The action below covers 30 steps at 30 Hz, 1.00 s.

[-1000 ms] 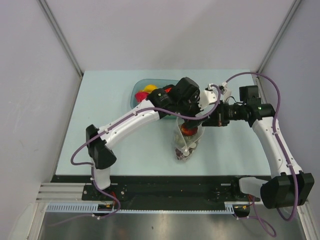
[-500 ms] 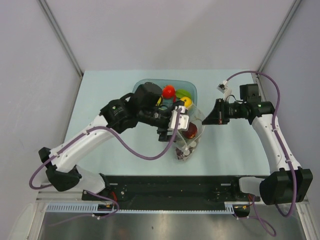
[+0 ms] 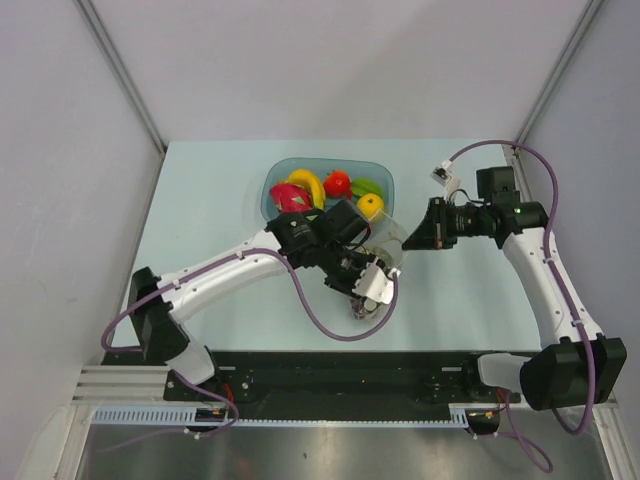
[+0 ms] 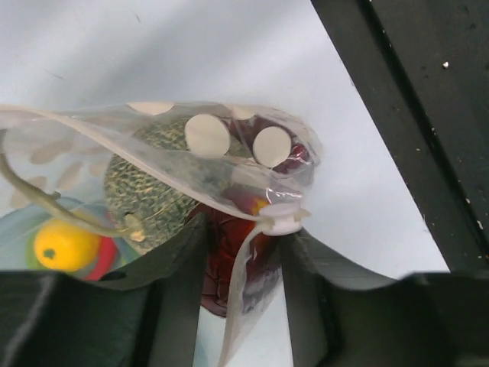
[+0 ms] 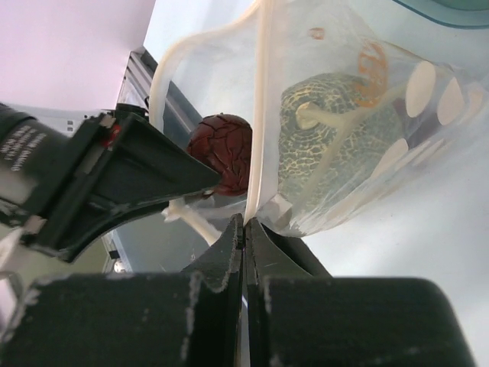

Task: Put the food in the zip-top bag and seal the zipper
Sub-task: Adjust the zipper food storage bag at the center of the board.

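Note:
The zip-top bag, clear with white dots, stands between both grippers. Inside it are the grey-green bumpy ball and the dark red grapes. My right gripper is shut on the bag's mouth edge, pinching the zipper strip at its far end. My left gripper is at the bag's near end. Its fingers straddle the strip just below the white slider, with a gap still showing on either side. The mouth gapes open.
The blue bowl sits just behind the bag and holds a banana, a pink dragon fruit, a red fruit and a yellow fruit. The table's black front rail runs in front of and well below the left gripper.
My left arm swung from above the bowl round to the bag's near end, and its jaws narrowed around the zipper strip. The right gripper keeps its pinch on the bag.

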### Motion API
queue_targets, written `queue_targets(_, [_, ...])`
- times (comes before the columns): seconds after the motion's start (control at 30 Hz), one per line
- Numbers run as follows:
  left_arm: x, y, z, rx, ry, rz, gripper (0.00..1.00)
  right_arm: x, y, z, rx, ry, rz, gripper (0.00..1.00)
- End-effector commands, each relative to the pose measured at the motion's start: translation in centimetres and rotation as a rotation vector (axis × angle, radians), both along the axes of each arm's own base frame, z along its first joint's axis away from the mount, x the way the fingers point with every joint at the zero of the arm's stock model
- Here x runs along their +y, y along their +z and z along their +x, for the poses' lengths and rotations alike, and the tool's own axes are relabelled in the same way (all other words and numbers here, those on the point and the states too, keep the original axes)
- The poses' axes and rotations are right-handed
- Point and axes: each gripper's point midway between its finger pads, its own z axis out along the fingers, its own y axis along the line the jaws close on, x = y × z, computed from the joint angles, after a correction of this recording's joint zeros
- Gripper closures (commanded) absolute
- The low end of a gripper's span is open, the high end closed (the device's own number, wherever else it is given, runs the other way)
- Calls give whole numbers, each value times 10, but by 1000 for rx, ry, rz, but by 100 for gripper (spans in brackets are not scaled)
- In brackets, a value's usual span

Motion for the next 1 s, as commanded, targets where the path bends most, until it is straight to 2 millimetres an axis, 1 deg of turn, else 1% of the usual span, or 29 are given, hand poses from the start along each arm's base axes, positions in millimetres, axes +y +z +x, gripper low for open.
queue_targets(0.0, [6, 4, -5, -82, -81, 1, 61, 5, 20, 5, -85, 31, 8, 100])
queue_targets(0.03, [6, 12, -10, -81, -95, -22, 77, 7, 20, 6, -84, 35, 7, 100])
queue_targets(0.07, [1, 21, -17, -88, -110, -47, 86, 7, 19, 8, -106, 50, -1, 100])
queue_targets(0.13, [-7, 41, -24, -75, -87, -99, 98, 10, 23, 12, -134, 61, -2, 100])
queue_targets(0.17, [-16, 58, -27, -70, -76, -149, 99, 15, 22, 13, -136, 80, -3, 100])
queue_targets(0.2, [-21, 69, -29, -48, -54, -182, 100, 18, 29, 17, -166, 89, 1, 100])
queue_targets(0.27, [-33, 85, -23, -4, 26, -232, 100, 29, 32, 22, -190, 122, 7, 100])
queue_targets(0.3, [-36, 86, -20, 6, 55, -234, 100, 33, 39, 23, -214, 136, 12, 100])
queue_targets(0.33, [-39, 83, -18, 26, 90, -228, 100, 36, 40, 24, -225, 147, 14, 100])
queue_targets(0.37, [-41, 73, -13, 30, 119, -206, 100, 42, 41, 24, -230, 168, 17, 100])
queue_targets(0.4, [-41, 67, -11, 51, 161, -190, 100, 44, 42, 24, -244, 183, 17, 100])
queue_targets(0.43, [-45, 64, -6, 54, 190, -196, 100, 44, 45, 25, -256, 192, 19, 98])
queue_targets(0.47, [-44, 53, -1, 56, 233, -173, 100, 44, 45, 23, -253, 199, 16, 92])
queue_targets(0.5, [-45, 48, 0, 85, 276, -167, 100, 43, 45, 22, -273, 208, 10, 74])
queue_targets(0.57, [-47, 39, 7, 106, 334, -168, 100, 38, 43, 15, -263, 214, -4, 56])
queue_targets(0.6, [-52, 38, 8, 141, 373, -181, 100, 32, 46, 13, -296, 210, -16, 41])
queue_targets(0.63, [-52, 33, 10, 163, 397, -177, 100, 26, 47, 10, -306, 203, -26, 36])
queue_targets(0.67, [-54, 33, 11, 178, 412, -184, 100, 20, 46, 5, -298, 197, -38, 32])
queue_targets(0.7, [-58, 32, 11, 212, 434, -196, 100, 5, 53, 3, -332, 158, -44, 29])
queue_targets(0.77, [-60, 34, 14, 237, 453, -218, 100, -13, 48, -6, -364, 147, -81, 27])
queue_targets(0.8, [-65, 37, 15, 260, 461, -240, 100, -26, 53, -12, -409, 115, -105, 26])
queue_targets(0.87, [-72, 45, 16, 286, 472, -272, 100, -40, 39, -26, -434, 115, -143, 25])
queue_targets(0.9, [-76, 47, 15, 306, 460, -280, 100, -46, 41, -36, -483, 101, -156, 26])
queue_targets(0.93, [-79, 49, 15, 315, 458, -286, 100, -47, 38, -46, -524, 125, -168, 27])
queue_targets(0.97, [-82, 50, 14, 332, 468, -292, 100, -45, 26, -56, -523, 141, -162, 30])
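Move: The left hand's half-open fingers already straddle the bag's near rim corner, with the white zipper slider about 1 cm below and 1 cm back of them. Inside the bag, the melon sits roughly 5 cm ahead, 4 cm right and 8 cm below; the grapes are some 3 cm back, 4 cm right and 12 cm down. From the right hand, shut on the rim, the slider lies about 8 cm back, 11 cm left and 4 cm lower. The left fingers pinch shut on the rim corner beside the slider, then carry it about 6 cm right, first rising some 5 cm and sinking partway back, while the hand turns about 25 degrees counter-clockwise. The right hand, still pinching the rim, goes left and forward about 4 cm, opens to let go, and draws back right and up, away from the bag. ##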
